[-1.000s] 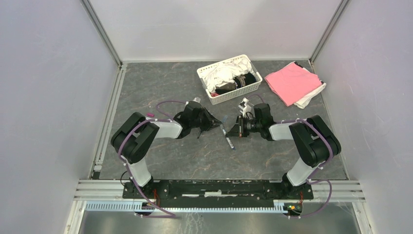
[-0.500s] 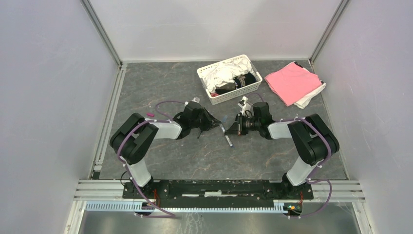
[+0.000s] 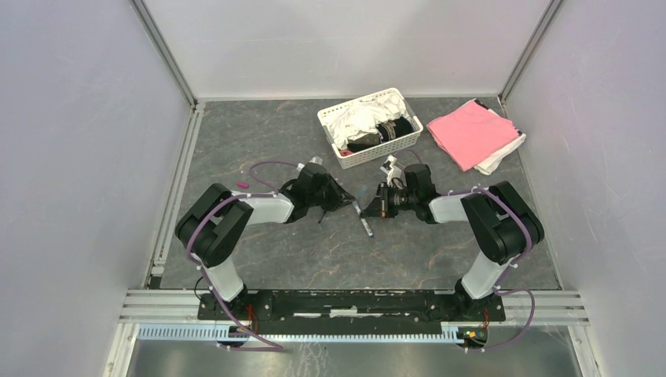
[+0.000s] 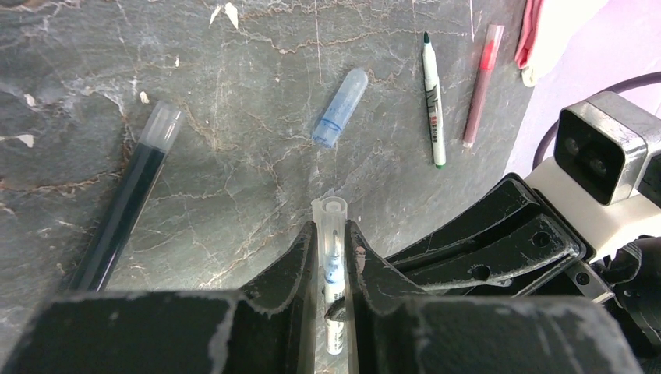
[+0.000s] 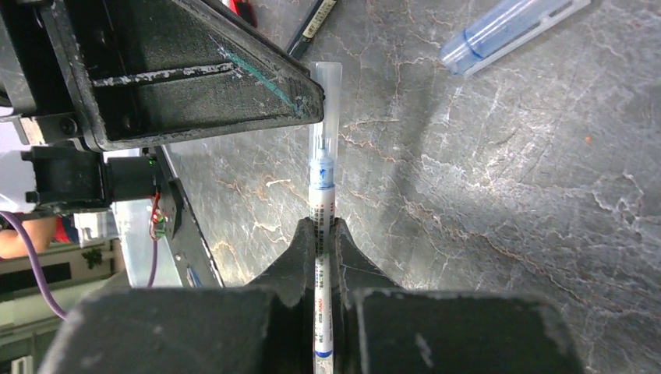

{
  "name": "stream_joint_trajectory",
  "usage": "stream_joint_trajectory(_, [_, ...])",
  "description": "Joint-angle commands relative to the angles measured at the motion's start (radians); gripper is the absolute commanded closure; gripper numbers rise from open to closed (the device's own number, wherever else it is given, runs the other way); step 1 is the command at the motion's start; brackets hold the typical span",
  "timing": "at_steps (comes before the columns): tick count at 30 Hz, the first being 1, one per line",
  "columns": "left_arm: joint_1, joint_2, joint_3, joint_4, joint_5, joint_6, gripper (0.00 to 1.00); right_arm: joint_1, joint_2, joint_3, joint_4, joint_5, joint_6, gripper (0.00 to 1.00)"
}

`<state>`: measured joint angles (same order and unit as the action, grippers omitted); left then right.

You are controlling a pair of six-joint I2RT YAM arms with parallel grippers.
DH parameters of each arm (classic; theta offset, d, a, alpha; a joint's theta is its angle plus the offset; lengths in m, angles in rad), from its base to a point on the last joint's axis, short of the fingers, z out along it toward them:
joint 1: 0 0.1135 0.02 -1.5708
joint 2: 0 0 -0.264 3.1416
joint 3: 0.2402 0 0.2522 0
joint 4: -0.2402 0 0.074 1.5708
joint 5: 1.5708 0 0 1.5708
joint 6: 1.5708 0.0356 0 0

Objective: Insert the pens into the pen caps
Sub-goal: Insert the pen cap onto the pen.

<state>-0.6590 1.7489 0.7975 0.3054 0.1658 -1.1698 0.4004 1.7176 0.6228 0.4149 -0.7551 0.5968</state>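
Note:
My left gripper (image 4: 330,230) is shut on a clear pen cap (image 4: 330,212) that points toward the right arm. Facing it, my right gripper (image 5: 322,226) is shut on a white pen (image 5: 321,195) with a blue collar. The pen's tip sits inside the mouth of that cap (image 5: 327,86). In the top view the two grippers (image 3: 351,203) (image 3: 377,206) meet nose to nose mid-table. On the slab lie a loose blue cap (image 4: 340,117), a dark pen (image 4: 125,206) with a clear cap, a green-tipped white pen (image 4: 431,97) and a pinkish-red pen (image 4: 479,86).
A white basket (image 3: 397,141) of cloth stands behind the grippers. Folded pink cloth (image 3: 471,132) lies at the back right. The loose blue cap rests on the slab beyond the right gripper. Grey walls close in both sides.
The right gripper has slid a little to the left, toward the left gripper, carrying the pen closer into the cap. The left arm has barely moved.

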Motion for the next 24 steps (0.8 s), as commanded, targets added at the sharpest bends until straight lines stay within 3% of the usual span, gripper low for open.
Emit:
stream_joint_trajectory(1, [-0.033,-0.055,0.021,-0.048,0.062,0.071,0.93,0.005,-0.008,0.06,0.035,0.049,-0.097,1.0])
stream_joint_trajectory(9, [-0.035,-0.1,0.021,-0.08,0.048,0.1,0.86,0.004,-0.005,0.05,0.058,0.025,-0.159,1.0])
stream_joint_trajectory(24, [-0.027,-0.251,0.008,-0.195,-0.082,0.162,0.47,0.003,-0.04,0.008,0.107,-0.031,-0.185,1.0])
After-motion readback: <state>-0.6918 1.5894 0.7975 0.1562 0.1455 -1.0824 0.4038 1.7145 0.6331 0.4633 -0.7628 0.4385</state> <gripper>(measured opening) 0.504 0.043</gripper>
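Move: The left hand's pads are on the clear pen cap, which already sits on the tip of the white pen. The pen's middle is about 4 cm back and 2 cm to the right of the hand; a loose blue cap lies some 4 cm ahead, 2 cm right, and the black pen 1 cm back, 7 cm left, both roughly 5 cm below. The right hand grips the pen, with the clear pen cap about 3 cm ahead and 2 cm left of it. The left hand, its fingers still shut on the clear pen cap at first, eases up, back and a little left by about a centimetre, then spreads its fingers to let go of the cap and lifts away faster, ending some 3.5 cm up and 2 cm back. The right hand keeps its pinch on the white pen's body and rolls about 10 degrees so that the capped front end tips up, edging a centimetre forward towards the end. ##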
